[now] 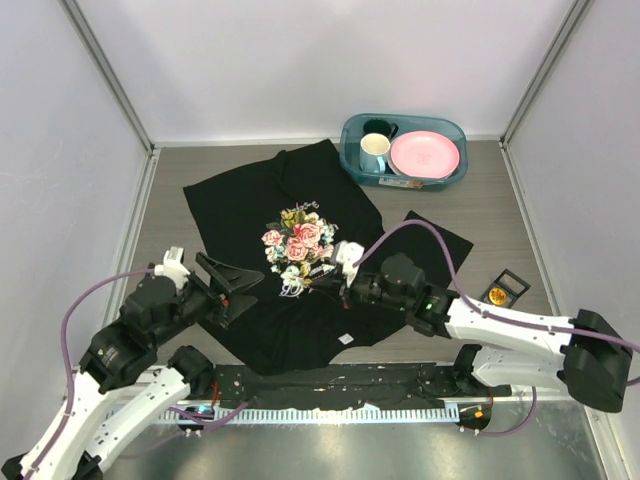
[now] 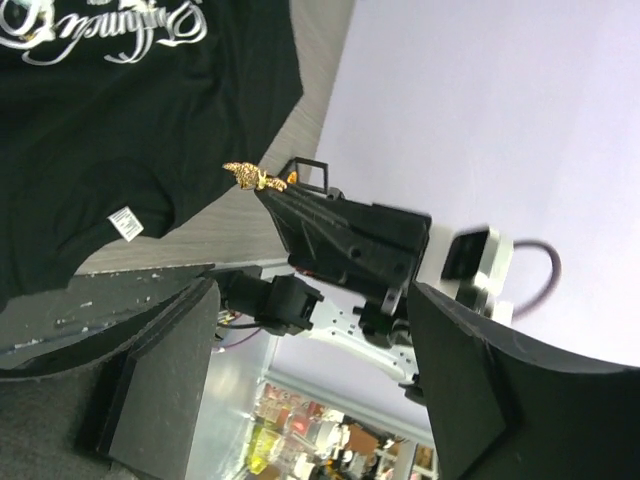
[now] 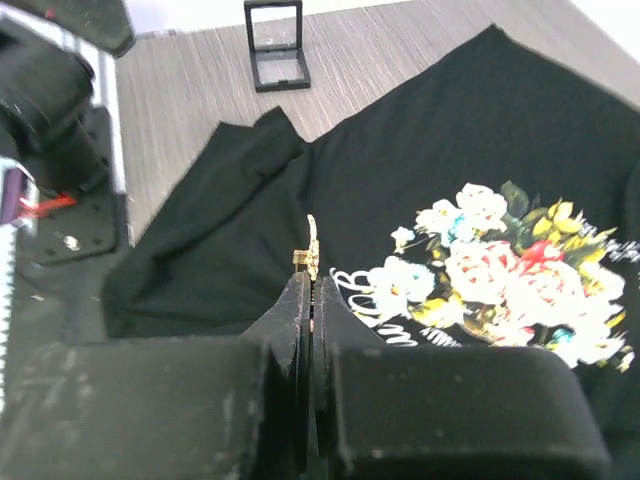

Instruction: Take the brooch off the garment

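Observation:
The garment (image 1: 250,200), a black T-shirt with a rose print, lies spread on the table and also fills the right wrist view (image 3: 450,130). My right gripper (image 3: 312,282) is shut on the brooch (image 3: 313,250), a small thin gold piece standing up from its fingertips, held well above the shirt. The left wrist view shows that brooch (image 2: 256,177) at the tip of the right fingers, over the shirt's edge (image 2: 100,120). From the top view, my right gripper (image 1: 322,278) is beside the lettering. My left gripper (image 1: 252,290) stands open and empty over the shirt's left part.
A teal bin (image 1: 452,128) at the back right holds cups and a pink plate. A small open black box (image 1: 505,288) sits on the table at the right, also in the right wrist view (image 3: 275,45). A white label (image 2: 125,222) marks the shirt's neckline.

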You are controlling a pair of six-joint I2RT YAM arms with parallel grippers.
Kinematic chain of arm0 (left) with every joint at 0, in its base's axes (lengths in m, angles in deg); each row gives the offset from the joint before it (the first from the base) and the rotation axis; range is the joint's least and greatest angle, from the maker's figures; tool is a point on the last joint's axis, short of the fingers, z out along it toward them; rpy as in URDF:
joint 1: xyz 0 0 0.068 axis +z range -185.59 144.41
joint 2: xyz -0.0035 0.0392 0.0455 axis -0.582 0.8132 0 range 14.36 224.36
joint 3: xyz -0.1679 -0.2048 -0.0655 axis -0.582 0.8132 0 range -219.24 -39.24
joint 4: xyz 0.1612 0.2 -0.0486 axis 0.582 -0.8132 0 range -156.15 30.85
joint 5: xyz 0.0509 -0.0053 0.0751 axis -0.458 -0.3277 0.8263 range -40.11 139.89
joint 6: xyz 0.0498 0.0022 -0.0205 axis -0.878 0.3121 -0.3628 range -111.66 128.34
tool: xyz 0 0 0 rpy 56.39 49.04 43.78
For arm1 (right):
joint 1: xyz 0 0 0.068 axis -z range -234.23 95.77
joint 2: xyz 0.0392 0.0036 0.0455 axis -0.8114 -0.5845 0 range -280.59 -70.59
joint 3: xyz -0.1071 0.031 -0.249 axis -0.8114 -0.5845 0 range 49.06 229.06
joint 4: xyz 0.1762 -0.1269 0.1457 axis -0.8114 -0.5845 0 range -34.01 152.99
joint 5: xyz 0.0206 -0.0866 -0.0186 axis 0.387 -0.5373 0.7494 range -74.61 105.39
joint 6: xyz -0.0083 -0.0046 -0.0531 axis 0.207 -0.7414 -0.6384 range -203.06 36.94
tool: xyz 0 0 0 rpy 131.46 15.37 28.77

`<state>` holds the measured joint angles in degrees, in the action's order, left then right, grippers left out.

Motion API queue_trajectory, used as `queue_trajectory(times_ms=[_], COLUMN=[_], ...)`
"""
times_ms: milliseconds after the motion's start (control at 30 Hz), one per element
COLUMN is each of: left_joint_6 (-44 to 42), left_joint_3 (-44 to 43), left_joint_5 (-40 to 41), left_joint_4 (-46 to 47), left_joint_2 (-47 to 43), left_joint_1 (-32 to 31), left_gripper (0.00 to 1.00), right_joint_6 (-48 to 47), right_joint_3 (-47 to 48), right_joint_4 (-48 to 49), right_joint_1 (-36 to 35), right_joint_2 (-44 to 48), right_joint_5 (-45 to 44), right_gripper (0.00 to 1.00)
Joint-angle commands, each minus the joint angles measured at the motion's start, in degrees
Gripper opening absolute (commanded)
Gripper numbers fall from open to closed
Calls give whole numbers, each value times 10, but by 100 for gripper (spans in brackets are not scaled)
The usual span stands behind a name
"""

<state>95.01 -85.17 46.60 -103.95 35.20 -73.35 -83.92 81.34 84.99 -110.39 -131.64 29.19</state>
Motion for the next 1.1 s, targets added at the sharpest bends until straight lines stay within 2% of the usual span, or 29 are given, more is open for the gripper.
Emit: queue_trajectory(times_ms=[0, 100, 233, 433, 633, 867, 1067], left_joint_6=[96, 101, 99, 169, 188, 191, 202], left_joint_3=[-20, -36, -36, 33, 60, 63, 61], left_joint_5=[22, 9, -3, -1, -21, -15, -5], left_joint_4=[-45, -42, -24, 77, 119, 117, 88], left_joint_2=[57, 112, 160, 146, 170, 177, 178], left_joint_1=[0, 0, 0, 0, 0, 0, 0], left_gripper=[77, 69, 68, 60, 55, 42, 37], right_joint_6=[-220, -251, -289, -313, -337, -346, -353], right_joint_3=[17, 23, 23, 14, 24, 25, 23], right_joint_4=[106, 121, 126, 127, 119, 132, 139], right_joint_1=[-40, -40, -54, -83, -107, -122, -127], right_joint_2=[-41, -62, -71, -72, -92, -106, -106], right_joint_5=[-78, -77, -73, -84, -112, -136, -161], right_gripper=[1, 1, 1, 1, 1, 1, 1])
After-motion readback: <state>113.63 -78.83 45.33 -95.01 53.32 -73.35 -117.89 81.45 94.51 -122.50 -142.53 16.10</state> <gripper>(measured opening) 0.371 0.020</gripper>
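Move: The brooch, already pinched in the right fingertips a centimetre or two to the left of that hand's point, lies about 5 cm ahead of the open left hand, 8 cm to its right and 7 cm lower. From the right hand, the left fingers are roughly 4 cm back, 10 cm left and 7 cm up. Well below, some 27 cm under the left hand, the shirt's white lettering is about 13 cm ahead and 12 cm right, the rose print 20 cm ahead and 7 cm right. Down, forward and to the right, the left hand swoops about 10 cm in all towards the brooch, its fingers tipping some 25 degrees further down and closing to about half their opening. The right hand keeps its pinch and brings the brooch some 4 cm left and a little down to meet it, rolling about 30 degrees around its fingers. One left fingertip comes right up beside the brooch; a touch can't be made out. ##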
